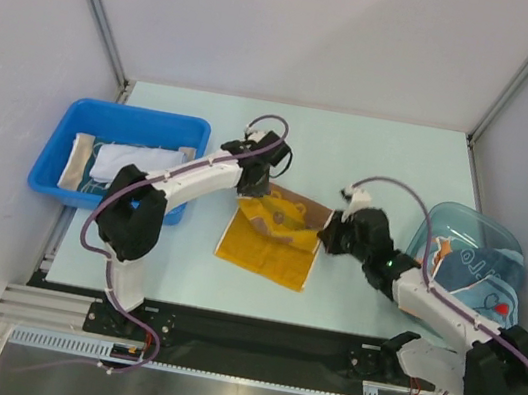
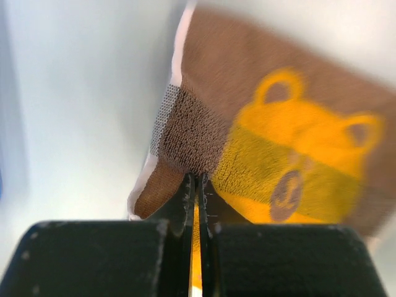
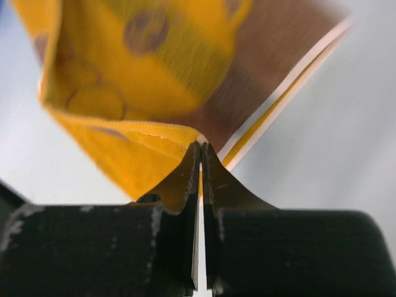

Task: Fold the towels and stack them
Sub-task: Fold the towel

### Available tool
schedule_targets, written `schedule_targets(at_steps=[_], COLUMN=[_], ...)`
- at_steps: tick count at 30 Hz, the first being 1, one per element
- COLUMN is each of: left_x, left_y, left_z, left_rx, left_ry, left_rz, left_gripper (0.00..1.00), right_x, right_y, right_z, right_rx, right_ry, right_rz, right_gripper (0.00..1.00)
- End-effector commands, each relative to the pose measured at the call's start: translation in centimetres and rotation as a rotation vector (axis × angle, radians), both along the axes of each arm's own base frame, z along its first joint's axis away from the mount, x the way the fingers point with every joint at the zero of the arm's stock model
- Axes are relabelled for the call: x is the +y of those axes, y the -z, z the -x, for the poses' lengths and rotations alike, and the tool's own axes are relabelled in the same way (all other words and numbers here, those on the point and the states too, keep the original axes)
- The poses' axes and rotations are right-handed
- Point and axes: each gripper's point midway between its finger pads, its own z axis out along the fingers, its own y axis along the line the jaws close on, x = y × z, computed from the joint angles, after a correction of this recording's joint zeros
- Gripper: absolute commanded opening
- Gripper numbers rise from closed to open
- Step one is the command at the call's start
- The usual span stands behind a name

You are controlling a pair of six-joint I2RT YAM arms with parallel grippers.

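A brown towel with a yellow bear [image 1: 273, 232] lies on the table between the arms, its yellow underside showing in the near part. My left gripper [image 1: 251, 187] is shut on the towel's far left corner, and my right gripper [image 1: 325, 234] is shut on its far right corner. In the left wrist view the bear towel [image 2: 278, 142] hangs from the pinched left gripper [image 2: 197, 180]. The right wrist view shows the towel [image 3: 136, 74] folded over the shut right gripper [image 3: 200, 148]. More towels [image 1: 128, 161] lie folded in the blue bin [image 1: 74, 120], and others [image 1: 478, 279] fill the clear tub.
The blue bin stands at the left of the table. A clear bluish tub [image 1: 477, 228] sits at the right edge behind my right arm. Grey walls enclose the table on three sides.
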Motion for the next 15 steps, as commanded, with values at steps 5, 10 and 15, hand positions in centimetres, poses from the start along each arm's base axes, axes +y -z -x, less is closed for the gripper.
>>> schedule_targets(at_steps=[5,10,15], left_x=[-1.8,-1.4,-2.4], left_y=[-13.6,-16.9,-15.4], left_z=[-9.7,-13.7,-14.3], left_rx=[-0.341,-0.471,-0.503], left_ry=[0.085,0.100,0.149], left_rz=[0.267,0.388,0.452], left_gripper=[0.00,0.00,0.00], right_x=[-3.3,-3.2,-2.6], right_y=[-14.1,-17.7,-16.0], right_z=[-16.0,-21.5,-21.6], right_rx=[-0.361,-0.475,-0.458], right_ry=[0.182,0.130,0.064], right_rz=[-0.076,-0.069,-0.021], right_gripper=[0.00,0.00,0.00])
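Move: The open table's far edge, towards which the pinched yellow edge is carried, lies about 31 cm straight ahead of the left gripper and 6 cm lower; from the right gripper it is some 41 cm straight ahead, 7 cm lower. The towel's brown end reaches only about 7 cm ahead and 2 cm right of the left gripper. The towel's near edge lies 19 cm back and 3 cm right of the left gripper. The blue bin is roughly 28 cm left, 4 cm ahead. Keep both grippers shut on the two ends of the towel's yellow edge and swing them quickly forward and up together, over the brown end towards the far table edge. Take the left about 14 cm forward and as much up, the right some 22 cm forward and 15 cm up, so that it catches up; tip the fingers of both up by roughly 25 degrees, easing off at the end. ##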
